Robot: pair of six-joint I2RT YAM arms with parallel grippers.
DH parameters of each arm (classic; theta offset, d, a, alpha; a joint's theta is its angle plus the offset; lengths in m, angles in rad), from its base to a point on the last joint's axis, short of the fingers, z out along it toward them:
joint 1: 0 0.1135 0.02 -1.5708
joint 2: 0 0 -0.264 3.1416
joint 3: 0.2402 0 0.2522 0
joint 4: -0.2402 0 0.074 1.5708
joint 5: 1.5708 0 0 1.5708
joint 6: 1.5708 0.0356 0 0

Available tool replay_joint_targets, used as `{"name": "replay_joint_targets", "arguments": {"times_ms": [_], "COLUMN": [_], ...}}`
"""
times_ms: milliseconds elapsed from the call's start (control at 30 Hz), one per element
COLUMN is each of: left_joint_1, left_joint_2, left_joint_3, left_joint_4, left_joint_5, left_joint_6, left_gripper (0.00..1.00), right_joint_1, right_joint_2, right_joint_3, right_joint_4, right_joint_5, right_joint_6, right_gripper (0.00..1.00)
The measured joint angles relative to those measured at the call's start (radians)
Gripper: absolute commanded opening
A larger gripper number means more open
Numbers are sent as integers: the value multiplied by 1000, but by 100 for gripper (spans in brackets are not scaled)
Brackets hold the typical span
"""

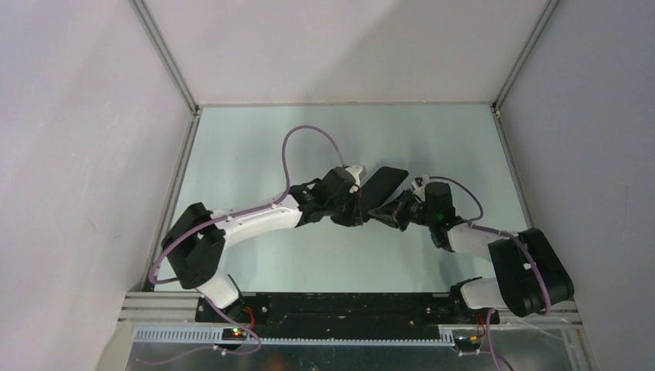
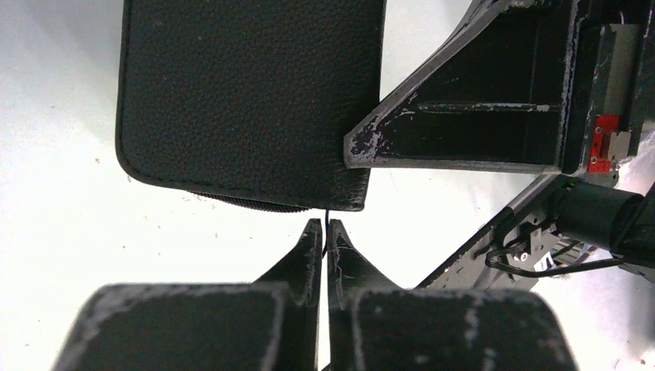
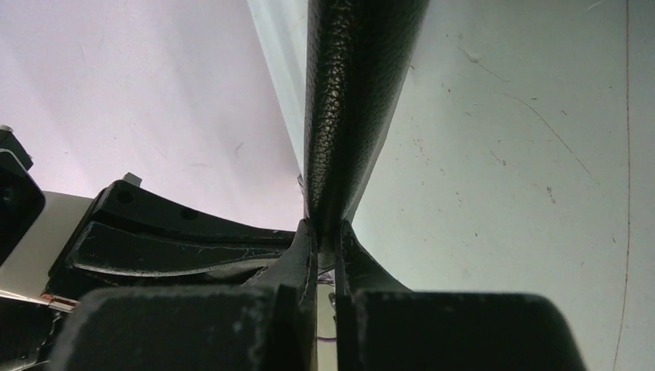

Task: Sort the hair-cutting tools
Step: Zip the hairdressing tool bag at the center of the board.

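Observation:
A black leather-look zip case (image 1: 384,185) hangs over the middle of the table between my two grippers. My left gripper (image 1: 359,202) is shut; in the left wrist view its tips (image 2: 325,228) pinch a thin dark zip pull (image 2: 327,217) at the case's (image 2: 247,100) zipped edge. My right gripper (image 1: 388,211) is shut on a corner of the case (image 3: 355,100), whose edge runs down between the fingertips (image 3: 328,232). The right gripper's finger (image 2: 463,131) shows beside the case in the left wrist view. The hair-cutting tools are out of view.
The pale green table (image 1: 255,147) is walled by white panels on the left, back and right. Both arms reach inward from their bases at the near edge, and a purple cable (image 1: 297,139) loops above the left arm.

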Motion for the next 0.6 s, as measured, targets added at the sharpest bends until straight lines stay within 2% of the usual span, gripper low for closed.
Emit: {"name": "replay_joint_targets", "arguments": {"times_ms": [267,433,600], "left_joint_1": [8,119,130], "left_joint_2": [-19,-25,-29], "left_joint_3": [-8,-69,-69], "left_joint_4": [-3,-45,-57], "left_joint_5": [-39,-77,-64], "left_joint_6": [27,29,30], "left_gripper": [0,0,0], "right_joint_1": [-57,-69,-69], "right_joint_2": [-68,-126,-167], "right_joint_3": [0,0,0], "right_joint_4": [-46,-114,-173], "right_joint_5": [-40,-77,-78], "right_joint_6": [9,5,-23], "right_gripper": [0,0,0]}}
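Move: The left fingers already pinch the thin zip-pull cord at the bag's near end; the near left corner, where the zip is being taken, lies about 4 cm ahead and 5 cm to the left of that hand, some 2 cm lower. The bag's middle is roughly 10 cm ahead and 5 cm to its right, slightly below. The right hand already grips the bag by its near right part, with that corner about level with it, 8 cm to its left and 3 cm lower. Keeping the cord pinched in shut fingers, the left hand barely rises at first, then sweeps about 6 cm left, 3 cm forward and a couple of centimetres down, drawing the zip pull along the bag's short near edge to its left corner while the hand turns some 10 degrees, mostly counter-clockwise with its left side lifting. The right hand keeps its grip on the bag's near right part and works against the pull, lifting about 2 cm and easing just under 2 cm to the right, then drawing back a little over a centimetre. ##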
